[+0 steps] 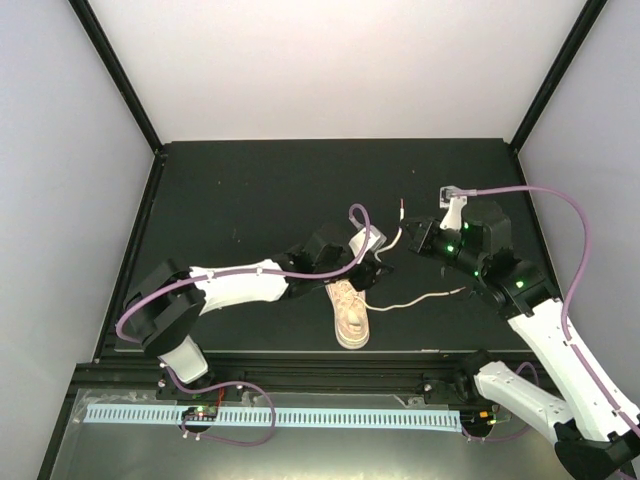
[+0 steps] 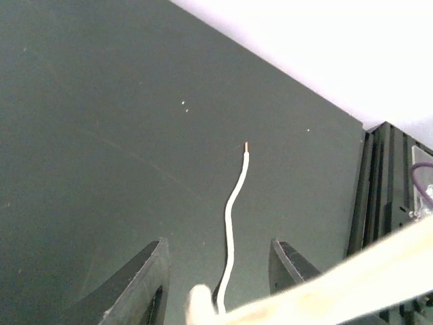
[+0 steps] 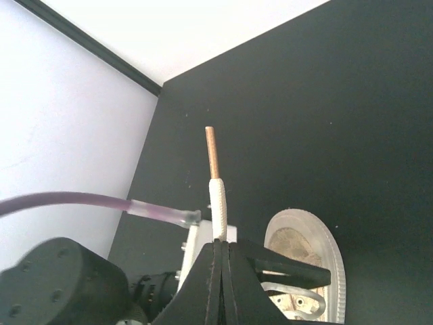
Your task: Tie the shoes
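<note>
The beige-pink shoe (image 1: 351, 312) lies on the black mat, toe toward the near edge; the right wrist view shows its pale toe (image 3: 298, 244). My left gripper (image 1: 378, 243) hovers just behind the shoe. Its fingers (image 2: 152, 271) stand apart, open, either side of a thin white lace (image 2: 230, 223) that runs forward to a copper tip. A second, blurred lace (image 2: 352, 281) crosses close under the left wrist camera. My right gripper (image 3: 222, 242) is shut on a lace (image 3: 218, 203) just below its copper tip, and sits right of the left one (image 1: 413, 237).
Another stretch of lace (image 1: 420, 298) trails right from the shoe across the mat (image 1: 250, 200). Black frame posts (image 1: 115, 70) and white walls ring the mat. A perforated pale blue rail (image 1: 270, 415) runs along the near edge between the arm bases.
</note>
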`<state>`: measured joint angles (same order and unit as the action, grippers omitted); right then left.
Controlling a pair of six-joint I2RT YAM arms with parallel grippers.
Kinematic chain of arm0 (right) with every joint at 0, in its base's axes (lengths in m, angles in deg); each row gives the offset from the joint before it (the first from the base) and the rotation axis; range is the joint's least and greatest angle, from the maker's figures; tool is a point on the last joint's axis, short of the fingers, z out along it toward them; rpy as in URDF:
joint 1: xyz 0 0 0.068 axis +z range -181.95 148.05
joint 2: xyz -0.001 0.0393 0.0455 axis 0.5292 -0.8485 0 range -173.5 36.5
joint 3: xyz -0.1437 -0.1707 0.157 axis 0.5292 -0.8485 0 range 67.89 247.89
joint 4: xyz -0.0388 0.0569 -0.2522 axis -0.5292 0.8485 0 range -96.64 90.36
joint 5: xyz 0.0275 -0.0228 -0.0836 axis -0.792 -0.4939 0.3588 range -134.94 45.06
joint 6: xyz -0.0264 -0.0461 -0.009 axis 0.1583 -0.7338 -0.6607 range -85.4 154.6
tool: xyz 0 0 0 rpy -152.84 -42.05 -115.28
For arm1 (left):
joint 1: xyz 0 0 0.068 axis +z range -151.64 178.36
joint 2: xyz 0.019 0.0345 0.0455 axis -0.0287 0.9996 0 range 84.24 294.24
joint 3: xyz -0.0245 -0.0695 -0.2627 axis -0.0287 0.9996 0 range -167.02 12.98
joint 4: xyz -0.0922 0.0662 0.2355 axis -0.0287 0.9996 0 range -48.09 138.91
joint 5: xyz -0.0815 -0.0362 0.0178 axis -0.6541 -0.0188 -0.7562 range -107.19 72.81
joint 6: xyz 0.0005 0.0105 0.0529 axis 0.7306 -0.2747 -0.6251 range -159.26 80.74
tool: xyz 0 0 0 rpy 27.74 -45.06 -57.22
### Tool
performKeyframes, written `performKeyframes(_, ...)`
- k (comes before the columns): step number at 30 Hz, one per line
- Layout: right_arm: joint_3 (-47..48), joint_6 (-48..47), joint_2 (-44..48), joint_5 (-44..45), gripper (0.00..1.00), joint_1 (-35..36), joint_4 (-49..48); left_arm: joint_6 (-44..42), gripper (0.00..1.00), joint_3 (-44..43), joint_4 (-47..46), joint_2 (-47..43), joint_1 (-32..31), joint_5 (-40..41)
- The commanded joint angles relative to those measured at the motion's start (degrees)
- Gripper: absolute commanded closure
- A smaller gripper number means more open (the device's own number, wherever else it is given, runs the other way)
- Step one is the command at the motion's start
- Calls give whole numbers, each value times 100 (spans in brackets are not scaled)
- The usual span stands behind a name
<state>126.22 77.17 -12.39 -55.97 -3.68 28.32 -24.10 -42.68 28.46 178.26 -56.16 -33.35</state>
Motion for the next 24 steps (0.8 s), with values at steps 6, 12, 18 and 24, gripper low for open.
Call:
performKeyframes(6,232,59,65,118,98,20,23,459,68,561,-974,111,-39,-69)
performKeyframes(12,203,35,68,198,98,20,54,567,95,709,-1122,89,-32,-6)
performKeyframes(18,201,-210,-174,278,98,20,34,618,98,1101,-979,-610,0,524)
performKeyframes(24,-37,-428,-1033,79,98,27,-420,781,98,1787,-440,-1480,88,803)
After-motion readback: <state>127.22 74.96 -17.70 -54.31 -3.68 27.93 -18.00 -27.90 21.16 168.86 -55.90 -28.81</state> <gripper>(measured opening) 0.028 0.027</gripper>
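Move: For the left hand, the stretch of lace hanging from the right gripper lies some 3 cm below its open fingers and about 1 cm back and left. The shoe's middle is roughly 3 cm back, 8 cm left and 13 cm below that hand. The loose lace's middle is about 3 cm back, 7 cm right and 16 cm down. From the right hand, the lace stretch is some 17 cm below, 5 cm left and 2 cm back. Down about 3 cm goes the left hand, its half-open fingers then shutting on the lace that comes down from the right gripper; pinching the lace, it draws about 4 cm left over the shoe, rising slightly late on. The right hand keeps its grip near the lace tip, hardly moving until the end, when it gives some 2 cm forward and down. ##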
